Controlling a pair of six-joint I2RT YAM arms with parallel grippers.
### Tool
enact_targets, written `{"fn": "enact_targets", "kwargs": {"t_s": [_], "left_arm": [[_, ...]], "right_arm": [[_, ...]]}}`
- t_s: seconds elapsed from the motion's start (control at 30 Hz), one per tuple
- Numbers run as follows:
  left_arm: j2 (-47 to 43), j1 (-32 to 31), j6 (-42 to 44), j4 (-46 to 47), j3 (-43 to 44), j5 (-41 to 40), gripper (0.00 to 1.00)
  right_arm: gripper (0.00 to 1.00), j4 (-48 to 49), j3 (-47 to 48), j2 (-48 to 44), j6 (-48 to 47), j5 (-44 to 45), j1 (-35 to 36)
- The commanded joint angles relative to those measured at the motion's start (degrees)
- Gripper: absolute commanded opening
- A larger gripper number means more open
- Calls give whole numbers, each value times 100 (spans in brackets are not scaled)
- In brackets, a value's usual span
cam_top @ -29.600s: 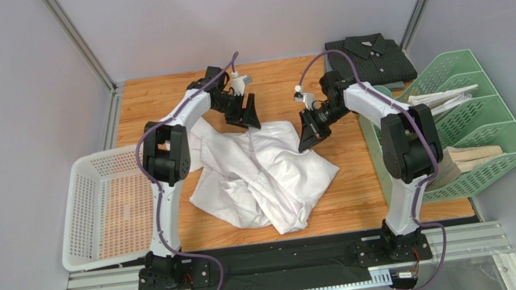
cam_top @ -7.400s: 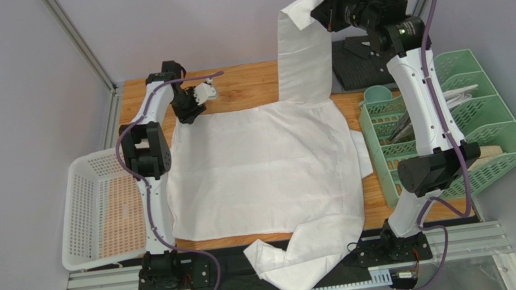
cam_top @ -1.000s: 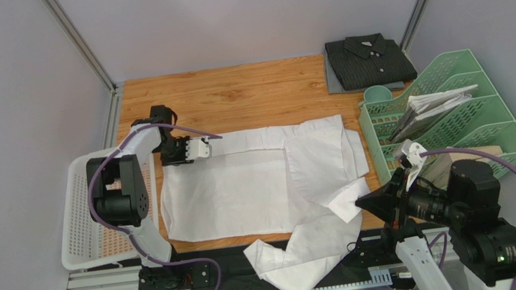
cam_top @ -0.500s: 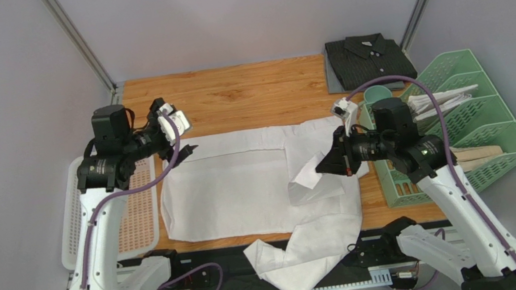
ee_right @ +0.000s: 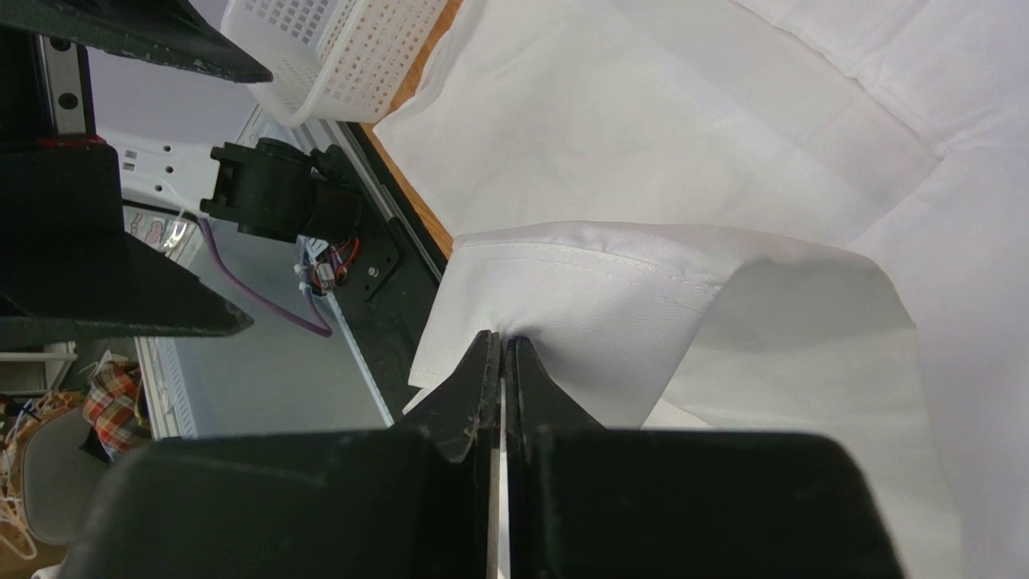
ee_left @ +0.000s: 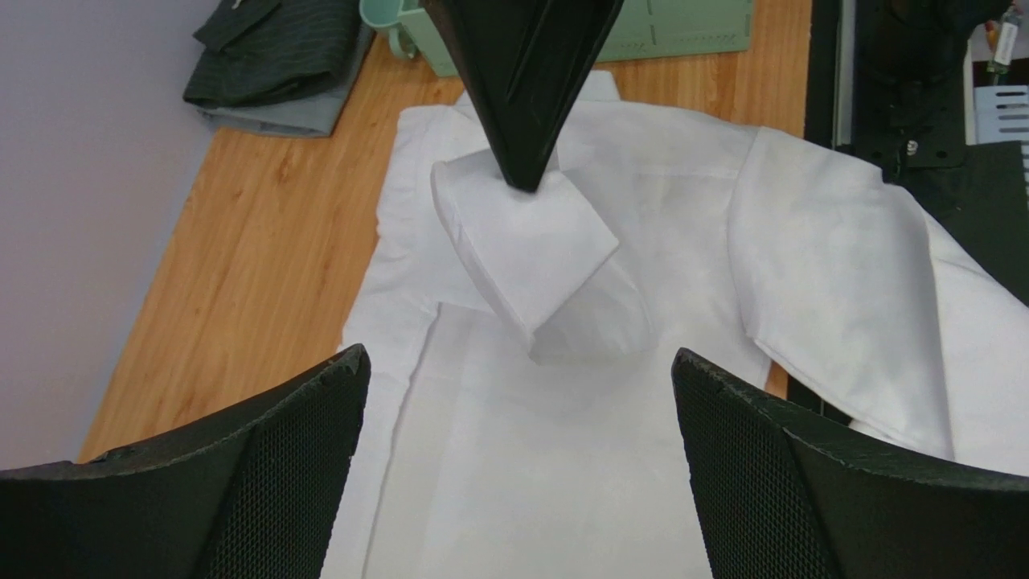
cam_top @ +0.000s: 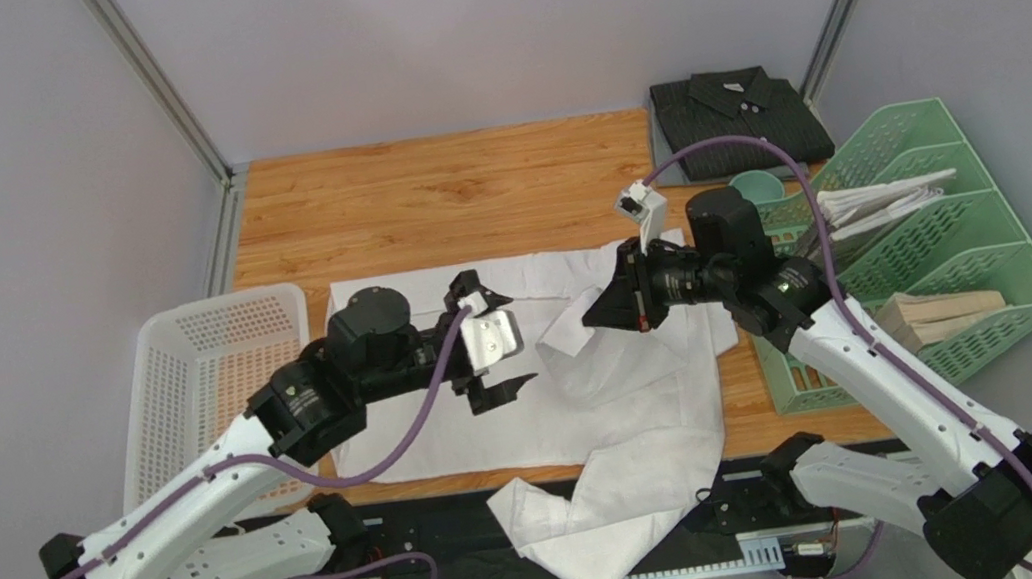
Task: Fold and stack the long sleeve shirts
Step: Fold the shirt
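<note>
The white long sleeve shirt (cam_top: 468, 387) lies spread flat on the wooden table, one sleeve (cam_top: 585, 522) hanging over the front edge. My right gripper (cam_top: 593, 315) is shut on the other sleeve's cuff (ee_right: 628, 296) and holds it lifted above the shirt's right half. In the left wrist view that cuff (ee_left: 532, 247) hangs from the right gripper's tips (ee_left: 527, 175). My left gripper (ee_left: 519, 358) hovers open over the middle of the shirt (ee_left: 544, 483), nothing between its fingers. The dark striped shirt (cam_top: 734, 120) lies folded at the back right corner.
A white mesh basket (cam_top: 198, 410) stands at the table's left edge. Green file trays (cam_top: 935, 254) holding papers stand along the right side. Bare wood (cam_top: 448, 193) shows behind the white shirt.
My left gripper opened, let go at the shirt's back left and swung over its middle. My right gripper carried the cuff up and leftward across the shirt.
</note>
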Motion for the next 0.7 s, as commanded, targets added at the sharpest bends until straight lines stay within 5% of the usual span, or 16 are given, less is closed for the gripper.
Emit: {"fn": "enact_targets", "kwargs": {"t_s": [0.0,0.3,0.4,0.53,0.63,0.67], "left_arm": [[385,-764,210,1184,-83,-1565,99],[1370,-1424,1010,1661,119,-2682,99],[1459,-1424,1142,1643,49,-2902,81],[1371,-1354,958,1319,-22,-2789,25],[1301,-1276,774,1125,-4,-2728,0],[1274,-1240,704,1038,4,-2597,0]], "right_arm": [[0,585,90,100,195,106,161],[0,779,318,399,239,142,346],[0,735,362,373,221,89,372],[0,665,379,250,195,45,363],[0,700,388,171,212,-8,363],[2,700,397,171,221,-34,363]]}}
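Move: The raised cuff, pinched in the right fingertips, lies about 8 cm to the left hand's right, 3 cm ahead and 6 cm below. From the right hand the cuff is practically at its fingertips, about 1 cm left and 1 cm below, level fore and aft. The flat shirt body spreads some 25 cm under the left hand, its middle about 2 cm ahead and straight below. The near sleeve lies roughly 15 cm back and 9 cm right of the left hand, equally low. The cuff in the still-shut right fingers gets a second grip: the open left hand reaches about 6 cm to its right towards it, then eases some 3 cm forward, sinking 4 cm overall as it tips and rolls about 20 degrees, and closes its fingers on the cloth beside the right fingertips. The right hand keeps its pinch and brings the cuff about 2 cm left to meet it. ##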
